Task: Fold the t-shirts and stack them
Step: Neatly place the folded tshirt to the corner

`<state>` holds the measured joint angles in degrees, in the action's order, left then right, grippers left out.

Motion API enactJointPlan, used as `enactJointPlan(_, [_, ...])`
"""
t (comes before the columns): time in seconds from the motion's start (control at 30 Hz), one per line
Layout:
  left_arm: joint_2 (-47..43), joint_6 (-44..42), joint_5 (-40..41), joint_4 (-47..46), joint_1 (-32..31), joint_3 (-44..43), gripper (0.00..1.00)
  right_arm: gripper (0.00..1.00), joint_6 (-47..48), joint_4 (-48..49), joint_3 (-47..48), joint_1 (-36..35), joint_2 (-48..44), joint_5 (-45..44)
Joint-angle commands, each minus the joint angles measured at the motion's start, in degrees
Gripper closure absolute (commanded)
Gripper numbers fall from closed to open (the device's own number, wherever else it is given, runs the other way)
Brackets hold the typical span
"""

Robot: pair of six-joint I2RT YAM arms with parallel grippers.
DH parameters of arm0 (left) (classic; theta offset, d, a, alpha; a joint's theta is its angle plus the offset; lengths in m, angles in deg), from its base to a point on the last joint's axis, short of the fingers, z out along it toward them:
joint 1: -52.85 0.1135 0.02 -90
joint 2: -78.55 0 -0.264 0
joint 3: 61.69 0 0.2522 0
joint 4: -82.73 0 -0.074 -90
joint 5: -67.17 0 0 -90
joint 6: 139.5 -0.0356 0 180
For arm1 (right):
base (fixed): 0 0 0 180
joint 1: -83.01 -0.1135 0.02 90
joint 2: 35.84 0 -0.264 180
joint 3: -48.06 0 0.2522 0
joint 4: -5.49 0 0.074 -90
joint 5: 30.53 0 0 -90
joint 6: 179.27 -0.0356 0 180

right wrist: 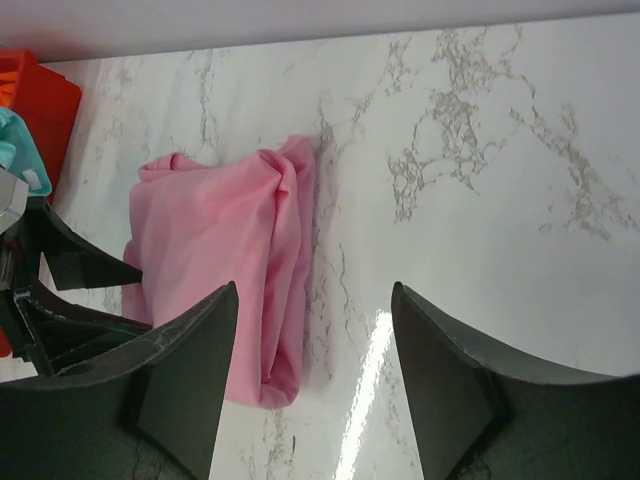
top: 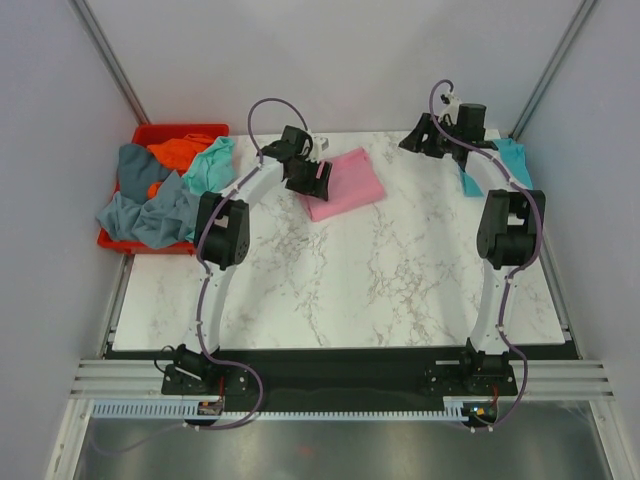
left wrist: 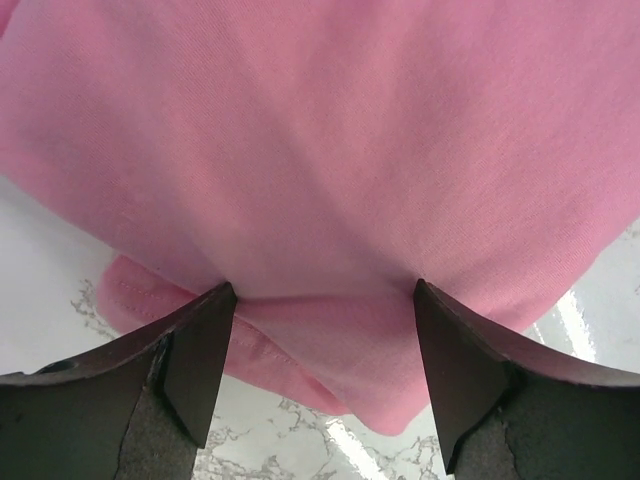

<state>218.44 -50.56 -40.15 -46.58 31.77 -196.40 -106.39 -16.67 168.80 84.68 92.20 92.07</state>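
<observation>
A folded pink t-shirt (top: 348,183) lies on the marble table (top: 380,280) at the far middle. My left gripper (top: 312,178) is at its left edge. In the left wrist view this gripper (left wrist: 322,290) is open, and the pink t-shirt (left wrist: 330,150) fills the view, its near hem sagging between the two fingertips (left wrist: 205,340). My right gripper (top: 418,138) hovers at the far right. It stands open (right wrist: 313,290) over bare marble, with the pink t-shirt (right wrist: 215,250) off to its left. A teal t-shirt (top: 515,158) lies at the table's far right edge, partly behind the right arm.
A red bin (top: 190,131) stands on the table's far left corner, holding crumpled grey-blue (top: 150,210), orange (top: 180,152) and mint (top: 212,162) t-shirts. The bin's corner (right wrist: 40,100) shows in the right wrist view. Grey walls close in the back and both sides.
</observation>
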Motion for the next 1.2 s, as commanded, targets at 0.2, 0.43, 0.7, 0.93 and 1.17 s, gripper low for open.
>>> enactJointPlan(0.2, [0.03, -4.48, 10.03, 8.95, -1.16, -0.34, 0.19, 0.28, -0.63, -0.47, -2.13, 0.18, -1.14, 2.99])
enactJointPlan(0.43, [0.29, -5.27, 10.55, 8.95, -1.86, -1.4, 0.18, 0.28, -8.44, 6.53, -4.23, -1.31, 5.79, 10.18])
enactJointPlan(0.7, [-0.24, -7.02, 12.75, 8.86, -2.38, -0.78, 0.18, 0.26, -16.87, 13.31, -3.01, -3.25, 13.53, 15.46])
enactJointPlan(0.93, [0.11, -9.31, 14.68, 8.69, -2.47, -0.96, 0.18, 0.25, -32.88, 27.38, -3.8, -3.96, 19.51, 23.73])
enactJointPlan(1.17, [0.55, -9.66, 15.48, 8.16, -2.47, -1.22, 0.17, 0.25, -37.1, 29.93, -2.65, -6.24, 21.8, 28.92])
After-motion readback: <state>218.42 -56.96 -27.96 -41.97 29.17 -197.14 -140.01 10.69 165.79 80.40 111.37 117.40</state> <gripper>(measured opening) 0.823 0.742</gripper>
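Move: Down and to the left of the right hand lies the folded pink tshirt, its middle about 19 cm left, 5 cm back and 12 cm below. The left hand is already at the tshirt's left part, with the middle some 6 cm to its right, level ahead and 2 cm lower. The blue folded tshirt sits about 22 cm to the right hand's right, level ahead and 12 cm below. Swinging left and down, the right hand goes about 10 cm each way and some 3 cm back to the pink tshirt's right edge, rolling about 30 degrees with its left side rising, tipping down and turning a little counter-clockwise. Its fingers stay wide open and come up against that edge, while the left hand keeps its open fingertips on the cloth, rolls slightly and eases 2 cm left. ##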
